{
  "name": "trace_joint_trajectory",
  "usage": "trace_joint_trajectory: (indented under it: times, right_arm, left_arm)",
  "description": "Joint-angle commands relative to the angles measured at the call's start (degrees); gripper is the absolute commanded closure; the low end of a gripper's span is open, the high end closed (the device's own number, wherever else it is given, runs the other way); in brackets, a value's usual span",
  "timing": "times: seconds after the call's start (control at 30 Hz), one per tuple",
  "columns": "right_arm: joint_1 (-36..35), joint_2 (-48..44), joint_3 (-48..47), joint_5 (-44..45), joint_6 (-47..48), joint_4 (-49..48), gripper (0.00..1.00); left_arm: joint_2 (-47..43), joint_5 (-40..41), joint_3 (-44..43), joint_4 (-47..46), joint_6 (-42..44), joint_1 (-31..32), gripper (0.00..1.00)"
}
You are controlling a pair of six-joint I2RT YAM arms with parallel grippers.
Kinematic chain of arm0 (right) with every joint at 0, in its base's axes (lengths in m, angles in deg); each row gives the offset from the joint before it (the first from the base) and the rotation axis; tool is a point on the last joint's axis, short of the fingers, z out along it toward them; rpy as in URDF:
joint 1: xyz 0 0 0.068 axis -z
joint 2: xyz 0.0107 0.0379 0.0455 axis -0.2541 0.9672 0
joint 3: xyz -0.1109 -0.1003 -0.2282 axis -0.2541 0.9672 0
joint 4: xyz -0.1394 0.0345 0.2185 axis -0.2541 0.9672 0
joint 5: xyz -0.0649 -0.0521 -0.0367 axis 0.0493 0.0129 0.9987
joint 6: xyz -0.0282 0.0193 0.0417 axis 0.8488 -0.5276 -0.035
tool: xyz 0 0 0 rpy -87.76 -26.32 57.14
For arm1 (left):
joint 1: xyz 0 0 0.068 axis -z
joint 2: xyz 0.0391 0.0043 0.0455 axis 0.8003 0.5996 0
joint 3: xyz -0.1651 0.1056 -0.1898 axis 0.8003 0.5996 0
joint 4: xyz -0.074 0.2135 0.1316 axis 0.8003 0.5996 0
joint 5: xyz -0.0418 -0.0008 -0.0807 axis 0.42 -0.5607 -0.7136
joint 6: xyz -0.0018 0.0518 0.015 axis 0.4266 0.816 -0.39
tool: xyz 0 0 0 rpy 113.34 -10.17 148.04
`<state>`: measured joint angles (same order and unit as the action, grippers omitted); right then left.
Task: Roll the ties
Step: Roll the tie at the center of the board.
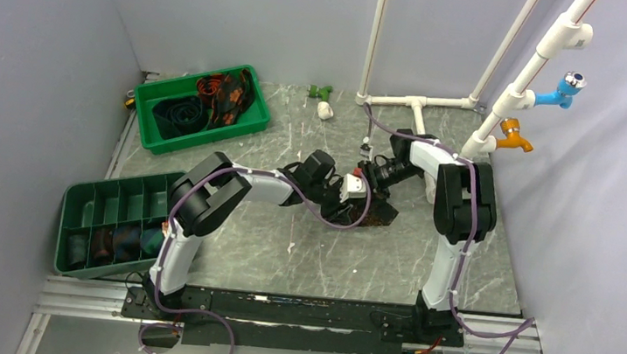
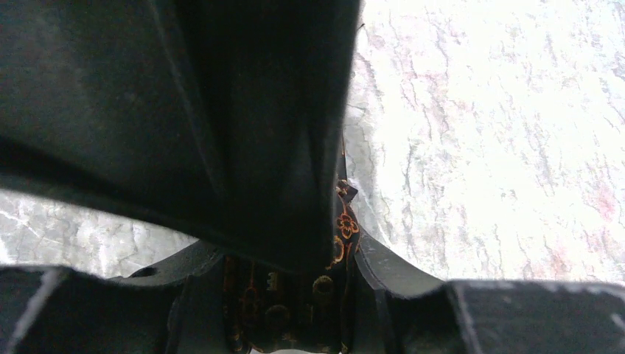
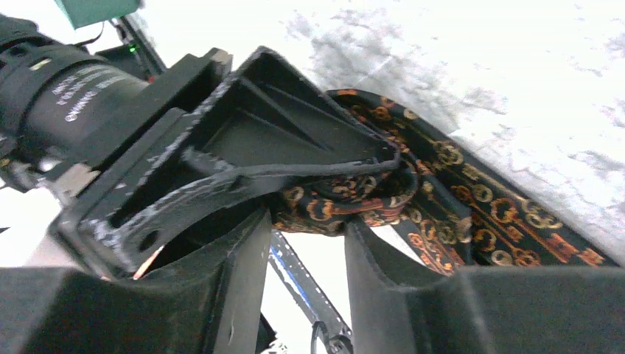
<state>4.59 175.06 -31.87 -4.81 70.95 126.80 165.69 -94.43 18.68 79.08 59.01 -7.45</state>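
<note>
A black tie point(image 1: 374, 211) with red-orange print lies bunched at the middle of the table, part of it rolled. My left gripper point(image 1: 348, 189) reaches it from the left and is shut on the rolled part. In the left wrist view that cloth point(image 2: 343, 225) fills the space between the fingers of the left gripper point(image 2: 287, 254), and a dark shape hides most of the view. My right gripper point(image 1: 372, 176) comes in from the right. In its wrist view the right gripper point(image 3: 306, 225) stands open, fingertips just short of the roll point(image 3: 346, 206); the tie's tail point(image 3: 501, 221) runs off to the right.
A green tray point(image 1: 255, 118) at the back left holds loose ties point(image 1: 217, 97). A green compartment tray point(image 1: 79, 196) at the left edge has rolled ties point(image 1: 123, 240) in its front cells. White pipes point(image 1: 415, 101) with blue and orange taps stand at the back right.
</note>
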Motion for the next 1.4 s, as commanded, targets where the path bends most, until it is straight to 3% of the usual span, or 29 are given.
trace_joint_trajectory:
  times: [0.0, 0.13, 0.3, 0.5, 0.87, 1.27, 1.37]
  right_arm:
    - [-0.7, 1.7, 0.5, 2.6, -1.5, -5.3, 0.69]
    - [-0.7, 4.5, -0.9, 7.9, -1.1, -5.5, 1.00]
    - [-0.4, 5.6, -0.6, 14.1, 0.6, -5.4, 1.00]
    - [0.2, 4.9, 1.0, 21.4, 3.0, -4.8, 1.00]
    - [1.3, 5.8, -1.3, 30.5, 2.3, -6.2, 1.00]
    - [0.9, 6.4, -1.0, 28.3, 2.9, -6.9, 1.00]
    - [0.6, 5.9, -0.6, 27.0, 2.5, -6.8, 1.00]
  left_arm:
    - [3.1, 2.5, 2.6, 12.4, -2.4, -0.4, 0.72]
    - [2.7, 1.4, 3.1, 11.5, -1.7, -0.4, 0.66]
    - [1.9, -0.5, 2.7, 7.9, -0.1, -0.5, 0.40]
    - [2.2, -2.5, 0.9, -0.9, -0.1, -0.5, 0.30]
    - [6.0, -5.0, -2.1, -10.8, -1.4, 1.3, 0.30]
    - [10.4, -4.9, -6.7, -15.3, -8.9, 2.3, 0.30]
    - [11.6, -3.1, -8.4, -12.9, -8.6, 2.7, 0.36]
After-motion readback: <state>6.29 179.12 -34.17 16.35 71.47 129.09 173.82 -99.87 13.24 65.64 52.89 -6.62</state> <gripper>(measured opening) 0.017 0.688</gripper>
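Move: The left gripper already holds the tie roll at its fingertips, its middle about level with the hand point. From the right gripper, the middle of this roll lies roughly 3 cm below and 1 cm back. The tie's flat loose end lies on the table 8 cm or so to the right of the left gripper, 1 cm back and 2 cm lower. The white pipe foot stands about 16 cm to the right of the right gripper and 5 cm ahead. Shut the right fingers on the top layer of the tie roll and carry it over to the right and down, about 6 cm and 5 cm, tipping the fingertips some 20 degrees steeper towards the table. Once it is pinched, open the left fingers to free their squeeze, then follow about 4 cm to the right with them wide astride the roll. ##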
